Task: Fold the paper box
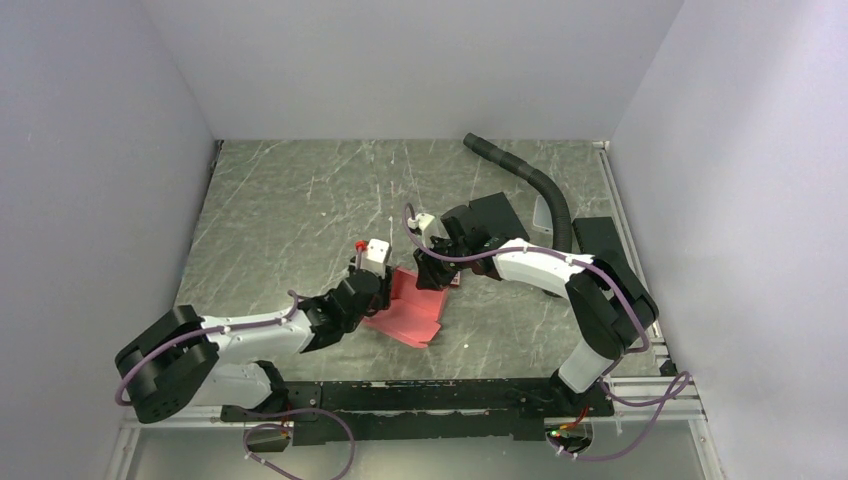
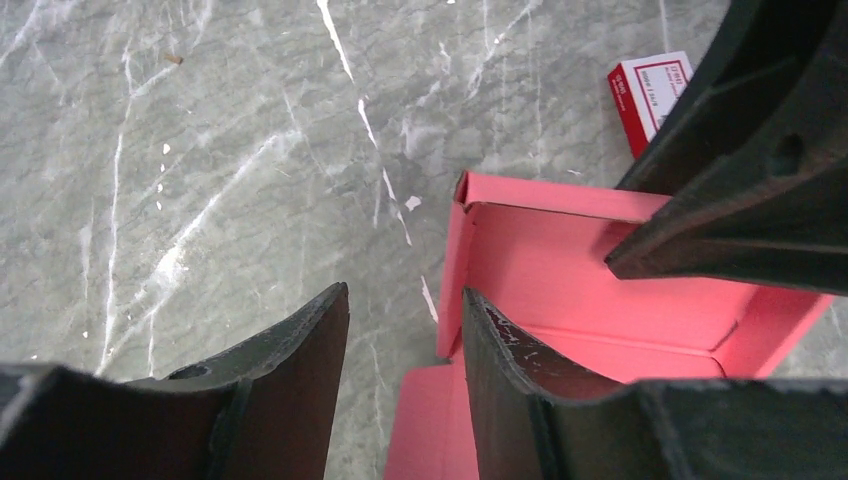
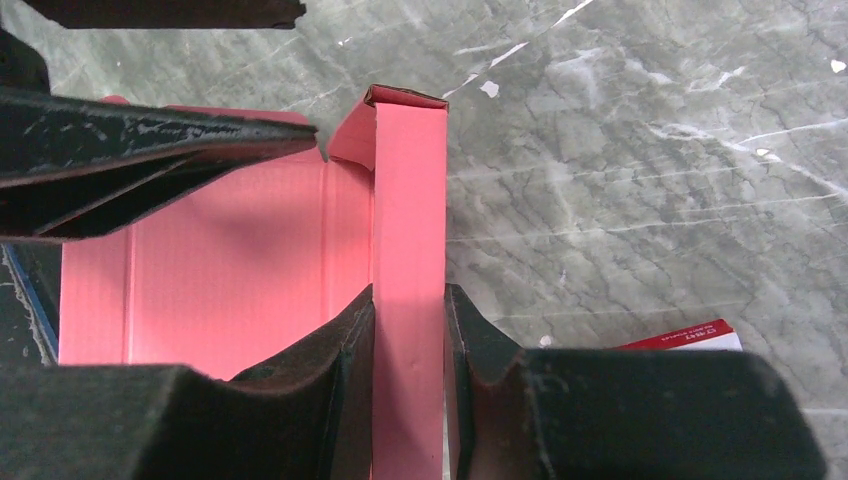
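Observation:
The red-pink paper box (image 1: 410, 315) lies partly folded on the marble table, between the two grippers. Its base is flat and some walls stand up. My right gripper (image 3: 410, 300) is shut on one upright folded wall (image 3: 410, 200), a finger on each face. My left gripper (image 2: 405, 300) is open at the opposite side. The corner wall (image 2: 452, 270) stands just inside its right finger (image 2: 500, 340), and its left finger (image 2: 310, 340) is over bare marble. In the top view the left gripper (image 1: 385, 290) and right gripper (image 1: 437, 275) face each other across the box.
A small red-and-white card (image 2: 650, 95) lies on the marble just beyond the box. A black corrugated hose (image 1: 530, 180) and a black flat pad (image 1: 500, 212) sit at the back right. White walls enclose the table on three sides.

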`<state>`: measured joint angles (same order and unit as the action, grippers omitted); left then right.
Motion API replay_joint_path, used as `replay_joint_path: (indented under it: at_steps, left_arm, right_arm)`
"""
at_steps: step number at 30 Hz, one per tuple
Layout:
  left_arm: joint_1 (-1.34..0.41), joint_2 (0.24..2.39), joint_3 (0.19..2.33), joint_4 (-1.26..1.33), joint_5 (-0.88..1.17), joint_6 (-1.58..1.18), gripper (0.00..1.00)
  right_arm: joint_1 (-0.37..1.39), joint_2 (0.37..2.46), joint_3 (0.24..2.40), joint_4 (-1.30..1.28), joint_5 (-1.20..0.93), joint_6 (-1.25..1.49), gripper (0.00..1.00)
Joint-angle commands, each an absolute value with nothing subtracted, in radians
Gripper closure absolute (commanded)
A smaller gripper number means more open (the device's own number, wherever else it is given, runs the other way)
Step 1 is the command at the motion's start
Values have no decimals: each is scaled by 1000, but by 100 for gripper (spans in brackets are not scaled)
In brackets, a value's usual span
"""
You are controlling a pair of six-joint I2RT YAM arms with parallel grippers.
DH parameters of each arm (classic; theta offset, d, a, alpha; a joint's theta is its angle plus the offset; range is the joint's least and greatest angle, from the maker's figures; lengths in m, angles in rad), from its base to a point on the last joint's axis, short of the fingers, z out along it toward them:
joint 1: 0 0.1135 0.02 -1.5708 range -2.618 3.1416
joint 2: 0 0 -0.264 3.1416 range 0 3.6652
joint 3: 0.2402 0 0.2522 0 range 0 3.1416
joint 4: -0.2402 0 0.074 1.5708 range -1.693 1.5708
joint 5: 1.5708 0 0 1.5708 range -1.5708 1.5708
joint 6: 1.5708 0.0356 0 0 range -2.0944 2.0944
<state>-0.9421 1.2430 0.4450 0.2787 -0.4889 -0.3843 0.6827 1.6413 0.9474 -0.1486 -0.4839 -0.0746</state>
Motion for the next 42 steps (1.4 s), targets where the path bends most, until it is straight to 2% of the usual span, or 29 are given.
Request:
replay_joint_path:
  at_steps: [1,8,16,22,27,31,34,42]
  left_arm:
    - [-915,1276,469,342,-452,-360,50]
    - [-909,1347,503,390,-389,-352,52]
    - [-907,1398,541,381,-396,-337,62]
    - [-908,1420,568,352,-401,-325,81]
    - [-908,1438,580,332,-398,-327,84]
    - [-909,1445,586,315,-410,-328,95]
    - [-911,1459,607,282,-439,-338,100]
    - [-1015,1555,691,164,-705,-340,100]
  right_arm:
    - [684,1639,976,-120,-510,-66,73]
    - [684,1640,976,-120,-510,-65,73]
    - [684,1641,976,-121,-514,-64,73]
    - [684,1643,977,-121,-518,-65,73]
    - [686,1644,977,-121,-515,-63,73]
    - [685,1645,979,-121,-514,-63,73]
    - [685,1644,979,-120,-517,-56,73]
    - [684,1642,977,-96,-588,-2,73]
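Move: The far wall's left corner, with its short end tab, stands about 2 cm ahead of the left hand, 3 cm to its right and 2 cm lower. The right hand already grips that wall, the corner lying some 5 cm to its left and 1 cm farther out. From the left hand, the box floor's middle is roughly 4 cm back, 5 cm right and 6 cm below, and the small red-and-white box about 6 cm ahead, 13 cm right, on the table. The left hand, fingers half open, first sinks about 2 cm, then slides some 3 cm to the right and a little forward until its fingers straddle the end tab at the far wall's left corner, one outside and one inside the box. They close almost fully and pinch the tab there, the wrist rolling its left side up by under 10 degrees at the end, while the right hand stays put and keeps its grip on the wall's top edge. ##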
